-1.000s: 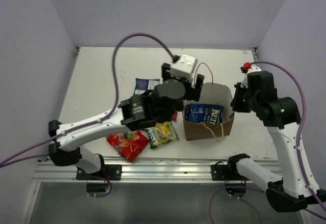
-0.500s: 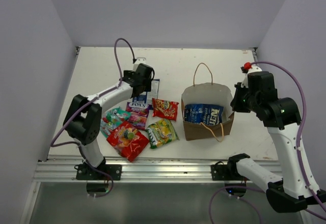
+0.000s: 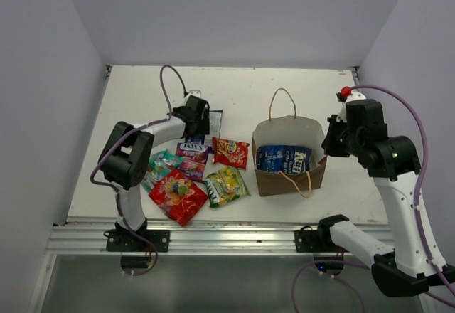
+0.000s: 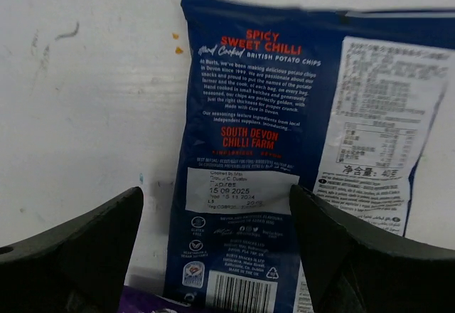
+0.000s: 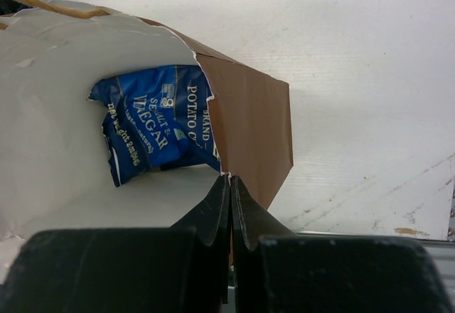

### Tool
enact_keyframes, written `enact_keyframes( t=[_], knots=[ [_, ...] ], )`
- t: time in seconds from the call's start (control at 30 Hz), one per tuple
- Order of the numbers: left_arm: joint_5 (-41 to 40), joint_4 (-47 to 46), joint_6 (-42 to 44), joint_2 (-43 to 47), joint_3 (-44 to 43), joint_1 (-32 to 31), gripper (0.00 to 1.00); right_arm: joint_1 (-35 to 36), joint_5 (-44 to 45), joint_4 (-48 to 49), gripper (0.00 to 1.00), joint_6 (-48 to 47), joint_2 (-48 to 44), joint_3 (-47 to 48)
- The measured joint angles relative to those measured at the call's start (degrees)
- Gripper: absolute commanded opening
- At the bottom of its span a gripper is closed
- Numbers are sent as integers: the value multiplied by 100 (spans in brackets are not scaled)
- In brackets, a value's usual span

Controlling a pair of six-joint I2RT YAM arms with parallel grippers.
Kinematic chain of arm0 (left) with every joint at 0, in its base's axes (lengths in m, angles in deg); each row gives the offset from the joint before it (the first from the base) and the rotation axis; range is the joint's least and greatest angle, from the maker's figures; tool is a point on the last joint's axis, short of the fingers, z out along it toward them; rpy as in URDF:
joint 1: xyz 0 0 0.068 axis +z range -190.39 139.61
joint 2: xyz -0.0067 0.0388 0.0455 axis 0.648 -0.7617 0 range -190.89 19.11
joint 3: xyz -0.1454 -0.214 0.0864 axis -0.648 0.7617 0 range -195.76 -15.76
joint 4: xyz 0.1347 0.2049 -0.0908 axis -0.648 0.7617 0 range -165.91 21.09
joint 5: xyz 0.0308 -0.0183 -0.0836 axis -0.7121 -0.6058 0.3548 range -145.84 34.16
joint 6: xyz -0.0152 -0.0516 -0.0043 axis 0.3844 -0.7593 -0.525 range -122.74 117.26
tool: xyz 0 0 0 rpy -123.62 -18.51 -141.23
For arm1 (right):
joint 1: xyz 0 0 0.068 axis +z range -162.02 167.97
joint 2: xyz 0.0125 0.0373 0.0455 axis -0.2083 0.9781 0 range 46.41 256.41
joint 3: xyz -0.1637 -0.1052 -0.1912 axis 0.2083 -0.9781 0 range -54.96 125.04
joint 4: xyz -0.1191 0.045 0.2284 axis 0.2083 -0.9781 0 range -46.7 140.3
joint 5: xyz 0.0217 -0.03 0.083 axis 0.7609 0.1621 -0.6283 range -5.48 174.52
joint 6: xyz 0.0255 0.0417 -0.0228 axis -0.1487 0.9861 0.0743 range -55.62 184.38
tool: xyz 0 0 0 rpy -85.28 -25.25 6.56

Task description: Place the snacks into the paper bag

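The brown paper bag stands open at centre right with a dark blue chip packet inside, also seen in the right wrist view. My right gripper is shut on the bag's right rim and holds it open; it also shows in the top view. My left gripper is open, low over another dark blue chip packet lying flat left of centre. Loose snacks lie nearby: red-orange, yellow-green, red candy, purple and teal.
The white table is walled by pale walls at left, back and right. A metal rail runs along the near edge. The left arm's purple cable arches over the table. One of the bag's loop handles sticks up, the other hangs down over the front.
My left arm has swung from over the bag back to the left and come down over the blue chip packet on the table. The right gripper and bag have not moved.
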Motion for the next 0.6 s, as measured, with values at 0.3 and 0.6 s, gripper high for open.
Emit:
enact_keyframes(
  t=[0.3, 0.6],
  knots=[
    [439, -514, -31, -125, 337, 48, 0, 0, -131, 9, 0, 7, 92, 57],
    [337, 55, -33, 861, 400, 4, 0, 0, -168, 28, 0, 26, 94, 57]
  ],
)
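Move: The dark-blue chips pack lies right under the left hand's open fingers, its middle about 3 cm below, 3 cm ahead and some 4 cm to the right, so the hand stands over its left, near part. The purple packet lies around 10 cm back, level sideways; the small red packet is roughly 13 cm right and 7 cm back, both some 3 cm lower. From the right hand the blue pack lies about 24 cm ahead, 31 cm left and 28 cm below. The left hand first sinks about 2 cm onto the dark-blue chips pack, fingers still slanting forward and down, then stays low while they close from wide open to shut, pinching the left part of the wrapper between the tips. Keeping that pinch, it then lifts roughly 5 cm, speeding up and easing back a little towards its base, with hardly any turn of the wrist. ##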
